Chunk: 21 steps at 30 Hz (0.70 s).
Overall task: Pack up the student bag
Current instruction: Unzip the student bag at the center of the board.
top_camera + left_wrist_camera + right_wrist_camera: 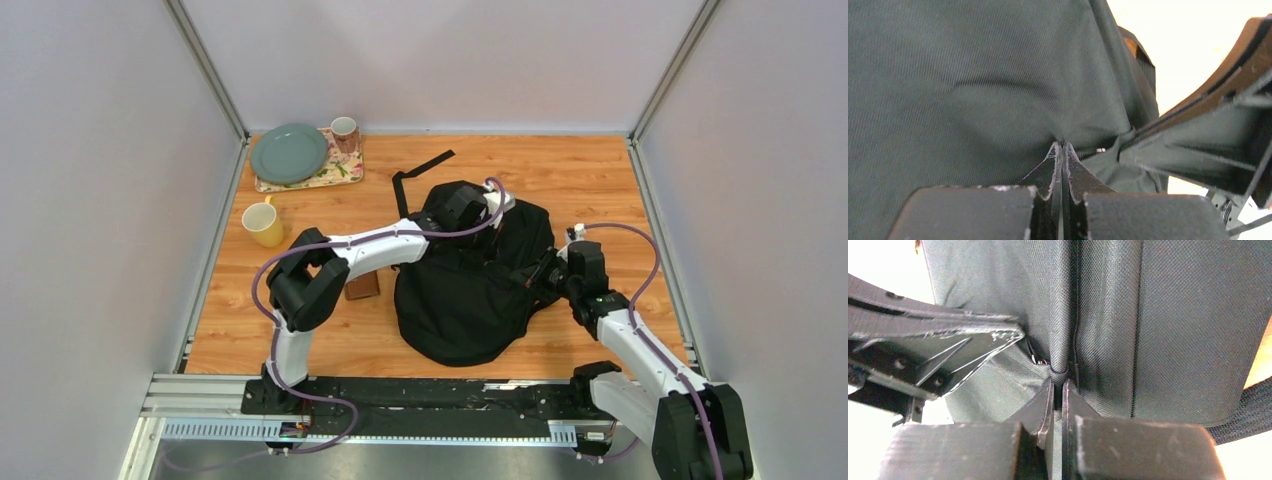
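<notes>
The student bag, a large black fabric backpack, lies in the middle of the table. My left gripper reaches over its left side. In the left wrist view it is shut, and the bag's cloth puckers at its tips. My right gripper is at the bag's right side. In the right wrist view it is shut on a fold of fabric by a seam. Each wrist view shows the other gripper's fingers close by.
A small brown wallet lies left of the bag under the left arm. A yellow mug stands further left. At the back left a floral tray carries a green plate and a pink cup. A black strap trails behind the bag.
</notes>
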{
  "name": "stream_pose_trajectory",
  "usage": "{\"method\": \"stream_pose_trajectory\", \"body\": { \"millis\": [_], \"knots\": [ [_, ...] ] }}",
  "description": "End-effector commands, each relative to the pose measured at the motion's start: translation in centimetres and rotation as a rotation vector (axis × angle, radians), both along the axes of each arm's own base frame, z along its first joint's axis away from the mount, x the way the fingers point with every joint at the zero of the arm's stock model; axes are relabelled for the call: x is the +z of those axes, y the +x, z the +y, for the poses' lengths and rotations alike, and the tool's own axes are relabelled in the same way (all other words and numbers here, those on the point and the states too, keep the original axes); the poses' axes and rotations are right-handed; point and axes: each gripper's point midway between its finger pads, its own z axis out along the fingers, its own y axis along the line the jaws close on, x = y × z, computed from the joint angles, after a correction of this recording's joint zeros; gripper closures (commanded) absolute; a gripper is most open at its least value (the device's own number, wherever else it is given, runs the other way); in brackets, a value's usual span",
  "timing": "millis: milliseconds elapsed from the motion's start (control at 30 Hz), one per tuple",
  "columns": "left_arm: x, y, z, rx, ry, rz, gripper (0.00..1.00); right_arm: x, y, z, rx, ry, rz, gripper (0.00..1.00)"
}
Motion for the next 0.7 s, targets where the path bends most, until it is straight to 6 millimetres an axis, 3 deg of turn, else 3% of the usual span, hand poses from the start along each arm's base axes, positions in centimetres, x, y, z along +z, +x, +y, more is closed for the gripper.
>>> {"method": "stream_pose_trajectory", "body": {
  "millis": [0, 133, 300, 533, 667],
  "knots": [
    [4.0, 1.5, 3.4, 0.037, -0.007, -0.119, 1.00, 0.3, 1.0, -0.9, -0.023, -0.052, 0.001, 1.00],
    [4.1, 2.9, 6.9, 0.102, 0.010, -0.134, 1.00, 0.6, 1.5, -1.1, -0.025, -0.063, -0.006, 1.00],
    [5.3, 3.8, 9.6, 0.147, 0.004, -0.171, 1.00, 0.6, 1.6, -1.4, -0.029, -0.070, -0.006, 1.00],
    [3.3, 4.6, 14.6, 0.244, 0.124, -0.190, 1.00, 0.4, 1.8, -2.2, -0.038, -0.093, -0.003, 1.00],
    [3.5, 4.5, 17.9, 0.313, 0.151, -0.207, 1.00, 0.7, 2.8, -3.2, -0.057, -0.099, -0.008, 1.00]
  ]
}}
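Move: The left hand already holds the zip pull on the bag, with the zip's left end some 15 cm to its left, about 3 cm farther out and 2 cm lower. From that hand the brown wallet lies on the board roughly 25 cm left and 5 cm back, some 7 cm down, and the loose strap about 16 cm left and 17 cm ahead. The right hand, still pinching the cloth at the zip's other end, has the zip's left end about 23 cm left and 6 cm ahead. Keeping its pinch on the zip pull, the left hand drags the slider briskly about 13 cm left along the zip, away from the right hand and towards the bag's left edge, swinging slightly forward and turning some 10 degrees counter-clockwise; it lifts 2–3 cm on the way, then dips a little. The right hand keeps the bag cloth pinched and all but stays put as the anchor. ##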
